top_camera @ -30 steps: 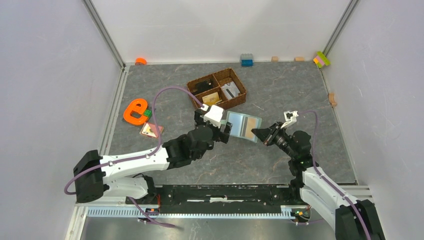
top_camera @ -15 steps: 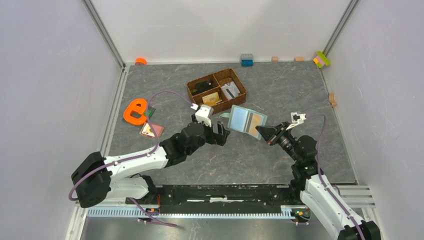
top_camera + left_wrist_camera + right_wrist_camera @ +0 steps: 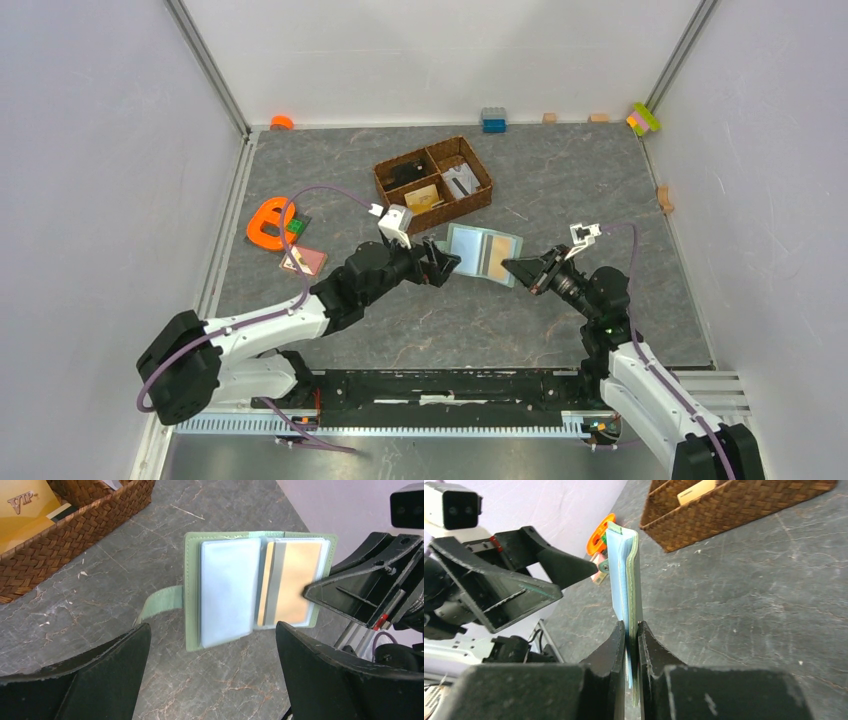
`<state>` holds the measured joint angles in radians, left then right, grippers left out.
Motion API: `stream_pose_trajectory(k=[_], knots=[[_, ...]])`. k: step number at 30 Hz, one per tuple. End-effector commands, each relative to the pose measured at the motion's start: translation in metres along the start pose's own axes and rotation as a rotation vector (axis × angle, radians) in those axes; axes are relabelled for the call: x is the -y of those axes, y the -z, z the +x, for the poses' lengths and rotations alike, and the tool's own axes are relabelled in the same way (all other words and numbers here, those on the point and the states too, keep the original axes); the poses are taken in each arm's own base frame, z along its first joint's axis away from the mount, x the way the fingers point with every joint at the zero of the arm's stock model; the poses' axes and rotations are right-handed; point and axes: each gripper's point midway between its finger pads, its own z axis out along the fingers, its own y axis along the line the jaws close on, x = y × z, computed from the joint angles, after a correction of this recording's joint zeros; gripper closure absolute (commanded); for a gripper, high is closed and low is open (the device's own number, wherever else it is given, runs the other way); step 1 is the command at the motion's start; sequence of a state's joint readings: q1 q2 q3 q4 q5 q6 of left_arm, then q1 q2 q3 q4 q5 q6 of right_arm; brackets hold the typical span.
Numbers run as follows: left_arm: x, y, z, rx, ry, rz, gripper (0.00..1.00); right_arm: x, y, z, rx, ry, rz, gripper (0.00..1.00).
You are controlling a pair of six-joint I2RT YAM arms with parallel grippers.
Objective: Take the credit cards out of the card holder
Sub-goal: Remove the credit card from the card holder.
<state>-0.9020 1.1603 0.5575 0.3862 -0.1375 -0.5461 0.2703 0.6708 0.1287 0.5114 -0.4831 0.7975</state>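
Note:
The card holder is spread open and held off the table between the two arms. Its cover is sage-green and its closing strap hangs loose. In the left wrist view a pale blue sleeve fills its left half. A tan-orange credit card sits in its right half. My right gripper is shut on the holder's right edge, fingers pinching cover and sleeves. My left gripper stands open just left of the holder, not touching it. A pinkish card lies on the table further left.
A brown wicker divided basket stands behind the holder, with a tan card marked VIP in it. An orange letter-e shape lies at the left, beside the pinkish card. Small blocks line the back wall and right edge.
The left gripper has moved down beside the holder's left edge, still open. The right gripper tilted the holder up and brought it down again, keeping its grip.

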Motion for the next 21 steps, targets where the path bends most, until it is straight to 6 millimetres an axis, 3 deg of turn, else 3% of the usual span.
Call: stream_pose_trajectory(k=[1, 5, 9, 14, 21], knots=[[0.022, 0.000, -0.014, 0.050, 0.041, 0.115, 0.00, -0.045, -0.001, -0.026, 0.046, 0.034, -0.177, 1.00], [0.041, -0.002, -0.007, 0.029, 0.044, 0.229, 0.00, -0.045, -0.001, -0.023, 0.035, 0.023, -0.187, 1.00], [0.046, 0.000, -0.006, 0.027, 0.053, 0.261, 0.00, -0.046, -0.001, -0.022, 0.029, 0.016, -0.194, 1.00], [0.059, 0.007, -0.011, 0.053, 0.051, 0.342, 0.19, -0.044, -0.002, -0.020, 0.026, 0.015, -0.191, 0.99], [0.063, 0.006, -0.008, 0.029, 0.039, 0.364, 0.34, -0.044, -0.003, -0.014, 0.001, -0.008, -0.211, 0.98]])
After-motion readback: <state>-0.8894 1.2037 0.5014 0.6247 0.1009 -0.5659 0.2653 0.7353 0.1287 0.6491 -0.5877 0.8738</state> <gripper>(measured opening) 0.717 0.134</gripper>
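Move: The holder's blue-lined left cover, half open, is some 3 cm right of the empty left hand and about 2 cm ahead, nearly level with it. The peach card in the other half is about 9 cm right and 2 cm ahead, and the basket's middle about 16 cm ahead, 3 cm left and 13 cm lower. From the right hand, which holds the holder's right edge, the left cover is about 8 cm left and 3 cm ahead. The left hand slides about 3 cm right and nearly as far back towards the robot, rising a little as it turns some 15 degrees clockwise, working its fingers around the card holder's left cover, first wide open, then narrowing by about a quarter without shutting. The right hand keeps its pinch on the holder's right edge and brings it about 2 cm up and left to meet the left fingers, then nearly holds still. ##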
